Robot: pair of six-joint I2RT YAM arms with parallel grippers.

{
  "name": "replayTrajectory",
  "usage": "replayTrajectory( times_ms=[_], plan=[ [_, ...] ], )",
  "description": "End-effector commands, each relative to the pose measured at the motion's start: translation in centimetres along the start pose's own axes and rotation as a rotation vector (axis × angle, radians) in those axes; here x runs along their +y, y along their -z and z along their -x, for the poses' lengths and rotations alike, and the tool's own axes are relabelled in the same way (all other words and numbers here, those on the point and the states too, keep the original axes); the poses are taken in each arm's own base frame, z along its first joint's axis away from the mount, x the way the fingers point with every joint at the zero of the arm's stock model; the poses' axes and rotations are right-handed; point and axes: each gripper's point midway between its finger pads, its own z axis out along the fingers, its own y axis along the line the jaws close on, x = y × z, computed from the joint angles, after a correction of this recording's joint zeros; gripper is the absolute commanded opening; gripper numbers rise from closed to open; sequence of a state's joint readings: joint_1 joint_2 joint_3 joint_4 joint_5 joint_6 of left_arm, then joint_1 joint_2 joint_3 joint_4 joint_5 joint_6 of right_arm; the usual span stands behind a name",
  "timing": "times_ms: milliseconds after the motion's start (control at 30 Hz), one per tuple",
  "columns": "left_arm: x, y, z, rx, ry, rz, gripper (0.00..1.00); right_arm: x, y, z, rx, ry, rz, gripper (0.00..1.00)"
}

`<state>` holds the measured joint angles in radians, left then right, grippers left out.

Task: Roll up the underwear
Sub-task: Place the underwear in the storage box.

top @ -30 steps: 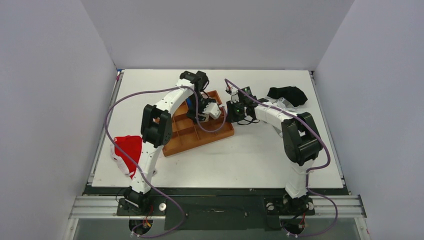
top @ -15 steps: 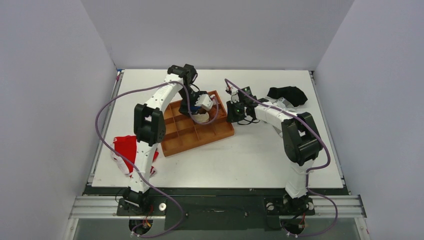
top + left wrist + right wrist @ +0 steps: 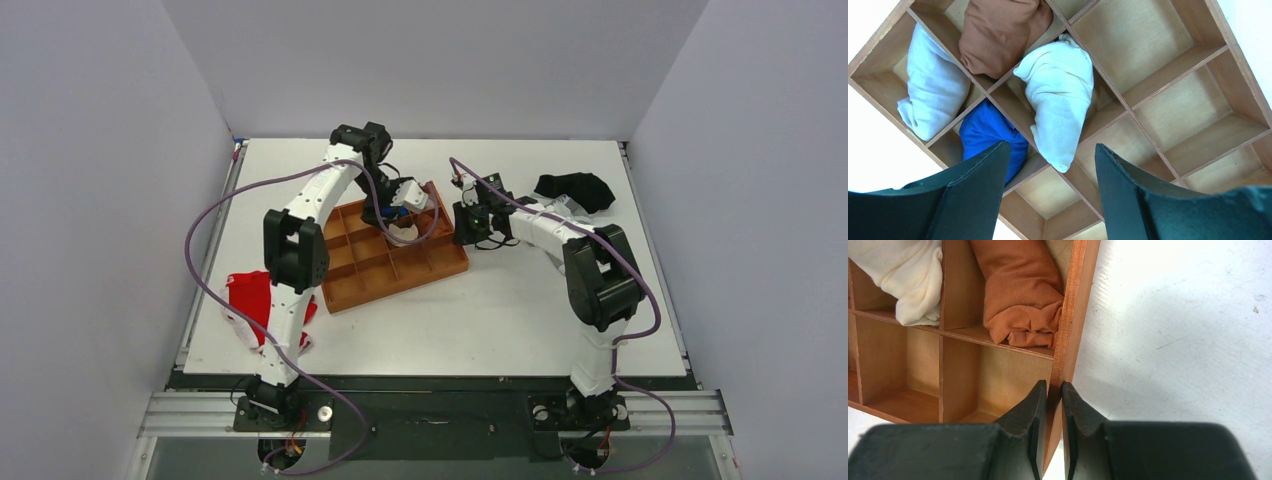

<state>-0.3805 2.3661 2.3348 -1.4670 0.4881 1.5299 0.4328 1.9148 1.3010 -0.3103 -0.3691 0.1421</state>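
Observation:
The underwear (image 3: 1060,95) is a cream roll lying slantwise in the wooden tray (image 3: 1233,50), its lower end resting over a divider. It also shows as a pale lump (image 3: 404,231) in the top view and at the right wrist view's top left (image 3: 903,275). My left gripper (image 3: 1052,147) hangs open above it, touching nothing, over the tray's back part (image 3: 398,212). My right gripper (image 3: 1054,385) is shut on the tray's right side wall (image 3: 1075,315), at the tray's right edge (image 3: 462,222).
Other tray cells hold a brown roll (image 3: 998,35), a pale white roll (image 3: 930,85) and a blue roll (image 3: 988,130). A red garment (image 3: 255,295) lies at the table's left edge. A dark garment (image 3: 575,188) lies at the back right.
My left arm rose over the tray. The cream roll left its jaws and now lies in the tray. The right arm has not moved.

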Motion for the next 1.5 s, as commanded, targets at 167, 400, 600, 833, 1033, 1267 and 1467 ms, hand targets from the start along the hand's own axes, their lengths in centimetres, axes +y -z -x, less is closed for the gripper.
replayTrajectory(
  times_ms=[167,400,600,833,1033,1267,1467],
  plan=[
    [0.1,1.1,1.8,-0.043,-0.013,0.026,0.49,-0.2,-0.1,-1.4,0.063,0.0,0.003,0.0],
    [-0.5,-0.6,0.9,-0.021,0.004,-0.02,0.4,-0.4,-0.1,-1.6,0.066,-0.003,0.0,0.0],
    [-0.9,-1.9,-0.5,0.018,0.025,-0.045,0.33,-0.4,-0.1,-1.5,0.063,-0.003,-0.001,0.0],
    [-1.0,-3.7,-2.2,0.058,0.049,-0.067,0.22,-0.5,0.1,-1.5,0.062,-0.005,-0.003,0.0],
    [-1.2,-4.9,-3.1,0.081,0.064,-0.09,0.11,-0.5,0.2,-1.6,0.061,-0.003,-0.003,0.0],
    [-2.0,-6.3,-5.4,0.156,0.068,-0.121,0.1,-0.5,0.4,-1.5,0.058,-0.004,-0.005,0.0],
    [-1.9,-7.3,-6.3,0.185,0.056,-0.131,0.1,-0.6,0.6,-1.5,0.055,-0.001,-0.01,0.0]
  ],
)
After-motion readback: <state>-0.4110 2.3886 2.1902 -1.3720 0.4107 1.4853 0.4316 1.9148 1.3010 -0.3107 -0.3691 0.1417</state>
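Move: The left gripper hangs half open over the box, above the near end of the cream underwear. The cream roll's middle lies about 5 cm to its right, 4 cm back and 7 cm below; the blue roll is about 2 cm ahead and 3 cm right, the brown roll some 12 cm right and 1 cm back, both at much the same depth. From the right gripper, pinched on the box's right wall, the cream roll is about 12 cm left, 1 cm ahead and 3 cm lower. Start shutting the left fingers while still above the cream roll, then lower them about 5 cm into the cell, drifting only 1 cm back and tipping the hand some 5 degrees. Pinch the roll's left end between the fingertips. Keep the right gripper still, its pinch on the box's right wall unbroken. ##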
